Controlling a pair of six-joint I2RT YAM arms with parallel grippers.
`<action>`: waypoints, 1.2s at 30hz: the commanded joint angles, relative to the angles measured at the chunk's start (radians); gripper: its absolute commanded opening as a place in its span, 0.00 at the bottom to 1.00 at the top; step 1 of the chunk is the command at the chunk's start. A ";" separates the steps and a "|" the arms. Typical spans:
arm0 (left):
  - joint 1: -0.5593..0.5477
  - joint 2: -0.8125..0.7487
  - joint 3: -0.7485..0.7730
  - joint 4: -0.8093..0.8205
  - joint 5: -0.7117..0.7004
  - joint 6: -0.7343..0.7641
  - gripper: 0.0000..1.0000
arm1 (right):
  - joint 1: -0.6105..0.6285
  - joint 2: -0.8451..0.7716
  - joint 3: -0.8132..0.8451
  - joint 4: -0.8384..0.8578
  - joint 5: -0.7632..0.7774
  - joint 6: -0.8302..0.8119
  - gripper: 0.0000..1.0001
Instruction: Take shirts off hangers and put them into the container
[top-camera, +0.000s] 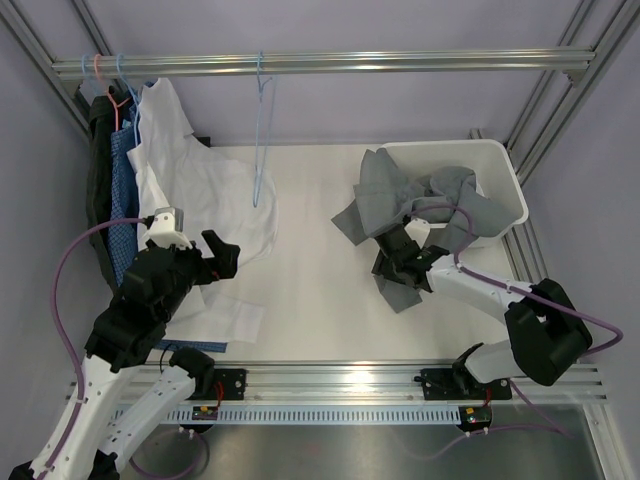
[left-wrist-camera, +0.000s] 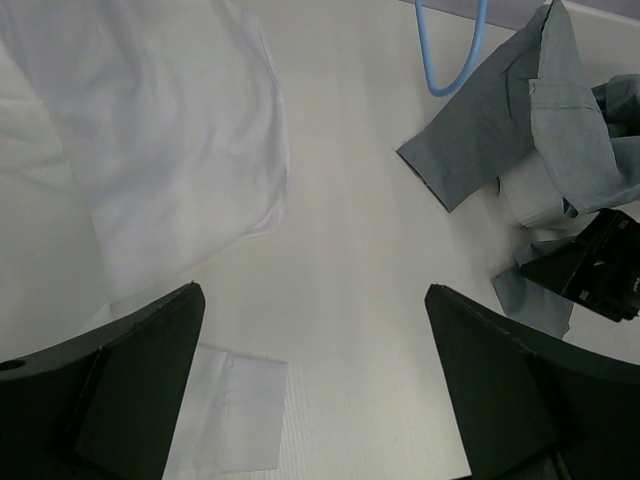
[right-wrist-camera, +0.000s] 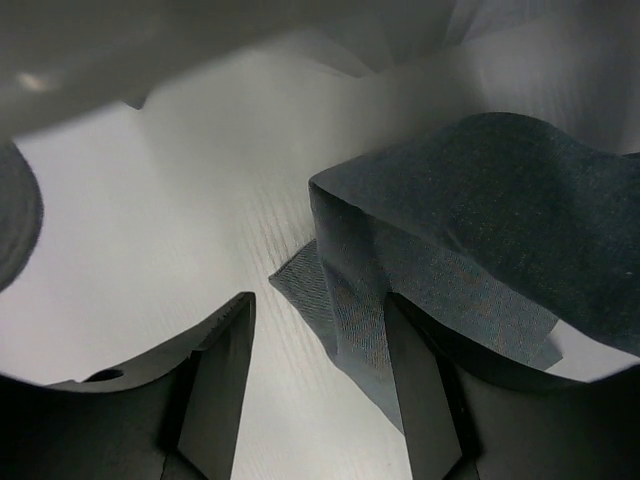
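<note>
The grey shirt (top-camera: 380, 205) hangs half over the white container's rim (top-camera: 505, 160), its lower part spread on the table. My right gripper (top-camera: 400, 262) sits low on that spread cloth. In the right wrist view a folded grey edge (right-wrist-camera: 350, 300) lies between its parted jaws (right-wrist-camera: 320, 390), against the right finger (right-wrist-camera: 425, 420), with a gap to the left finger (right-wrist-camera: 215, 400). My left gripper (top-camera: 225, 255) hovers wide open and holds nothing (left-wrist-camera: 315, 380), beside the white shirt (top-camera: 200, 190) that trails from its hanger onto the table. An empty light blue hanger (top-camera: 260, 130) hangs mid-rail.
A blue checked shirt (top-camera: 122, 200) and a dark shirt (top-camera: 98, 170) hang at the rail's left end on hangers (top-camera: 115, 75). The aluminium rail (top-camera: 400, 62) crosses the back. The white shirt's cuff (left-wrist-camera: 235, 410) lies under my left gripper. Frame posts stand at both sides.
</note>
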 joint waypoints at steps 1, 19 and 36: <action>0.003 -0.002 0.005 0.024 0.011 0.015 0.99 | 0.002 0.022 -0.040 -0.084 -0.020 0.081 0.62; 0.003 -0.054 -0.009 0.044 -0.004 0.050 0.99 | 0.090 -0.261 0.072 -0.330 -0.028 -0.223 0.90; 0.003 -0.134 -0.069 0.070 0.030 0.049 0.99 | 0.244 0.120 0.098 -0.293 0.187 -0.039 0.88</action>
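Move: The loose cuff of the grey shirt's sleeve lies on the table about 5 cm back, 2 cm right and 3 cm below the right hand. The container's middle is some 17 cm ahead and 14 cm right, a little above hand height. The shirt's other sleeve end rests about 8 cm ahead, 6 cm left and 3 cm lower. From the left hand the cuff is roughly 27 cm right, 2 cm ahead and 25 cm below. Heading for the near tip of the cuff, the right hand first lifts clear some 7 cm while easing back, its part-closed fingers spreading nearly fully. It then draws farther back and sinks again, ending about 7 cm nearer the base and slightly lower, left side tipped down about 20 degrees, wrist turned counter-clockwise, fingers open around the tip; contact can't be seen. ##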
